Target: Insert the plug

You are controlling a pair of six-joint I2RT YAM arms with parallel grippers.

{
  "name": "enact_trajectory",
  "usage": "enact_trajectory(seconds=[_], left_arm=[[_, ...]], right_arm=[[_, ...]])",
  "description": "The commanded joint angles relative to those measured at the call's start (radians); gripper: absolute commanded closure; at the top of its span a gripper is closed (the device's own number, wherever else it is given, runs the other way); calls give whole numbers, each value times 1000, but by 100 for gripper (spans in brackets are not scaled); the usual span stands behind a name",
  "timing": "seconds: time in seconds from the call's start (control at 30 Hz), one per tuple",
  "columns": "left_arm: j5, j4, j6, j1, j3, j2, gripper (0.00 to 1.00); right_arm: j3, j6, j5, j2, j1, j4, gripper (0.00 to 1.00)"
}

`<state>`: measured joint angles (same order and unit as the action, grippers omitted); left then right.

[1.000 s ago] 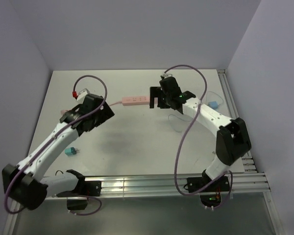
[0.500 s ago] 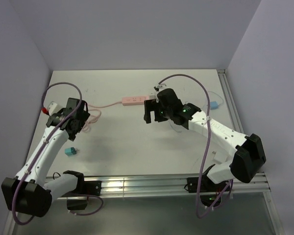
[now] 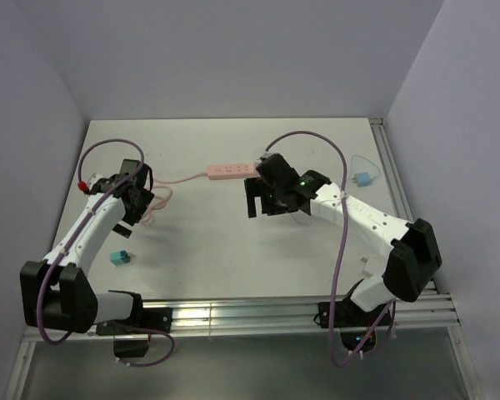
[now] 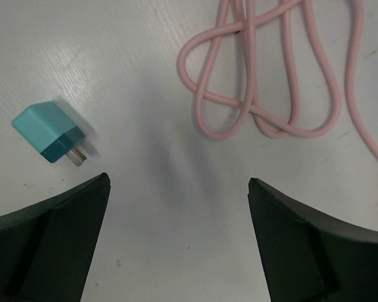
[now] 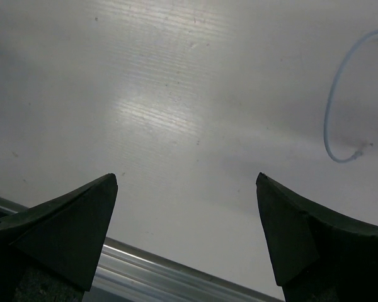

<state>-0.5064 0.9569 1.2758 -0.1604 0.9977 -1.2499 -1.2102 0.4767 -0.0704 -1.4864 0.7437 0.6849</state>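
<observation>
The plug (image 3: 362,179), small and light blue with white, lies near the table's right edge; its thin pale cable (image 3: 355,159) loops beside it. A bend of that cable (image 5: 331,119) shows in the right wrist view; the plug itself does not. The pink power strip (image 3: 231,171) lies at the back centre. My right gripper (image 3: 262,200) hangs open just in front of the strip's right end, and in its own view it (image 5: 186,176) has bare table between its fingers. My left gripper (image 3: 135,200) is open at the left and holds nothing in its own view (image 4: 179,179).
The strip's pink cord (image 4: 264,94) lies coiled under the left gripper, also visible from above (image 3: 156,198). A teal block adapter with prongs (image 4: 47,132) lies near the left front (image 3: 119,257). An aluminium rail (image 3: 258,312) runs along the near edge (image 5: 151,270).
The left arm has swung left, away from the strip, to above the coiled pink cord. The right gripper has drawn back from the strip toward the near side. Both grippers stayed open.
</observation>
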Motion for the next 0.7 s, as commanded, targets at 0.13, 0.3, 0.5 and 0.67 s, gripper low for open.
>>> enact_trajectory(seconds=[0.13,0.3,0.5,0.67], left_arm=[[149,-15,-50,-23,-2,-50,11],[150,-96,-90,-158,-68,15,10],[324,-271,-282,-280,-99,81,8],[302,-245,-285,-386,-44,109,5]], right_arm=[[-126,217,-181,149,-20,220,2],[-20,298,-195,241,-174,223,2],[58,390,-272,296,-473,263,2],[154,378,-209,310,-687,280,3]])
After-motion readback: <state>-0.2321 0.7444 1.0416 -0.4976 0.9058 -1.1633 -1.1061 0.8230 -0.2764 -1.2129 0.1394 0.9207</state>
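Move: The loose white plug lies about 30 cm to the right of the right hand, 10 cm nearer the base and 12 cm below. The blue cable's loose end is some 5 cm ahead of that hand and 12 to its right; the power strip's middle is 27 ahead and 8 left. From the left hand, the same plug is roughly 65 cm right and 10 back, while the teal cube sits 8 back, 5 left. Sweeping fast to its right, the right hand travels some 23 cm over the blue cable towards the loose white plug's side, rising about 7 cm before sinking most of that again, and turns nearly 60 degrees clockwise. The left hand dips slightly, then swings about 14 cm right, away from the teal cube, coming back up and turning clockwise too. Both stay open and empty. ##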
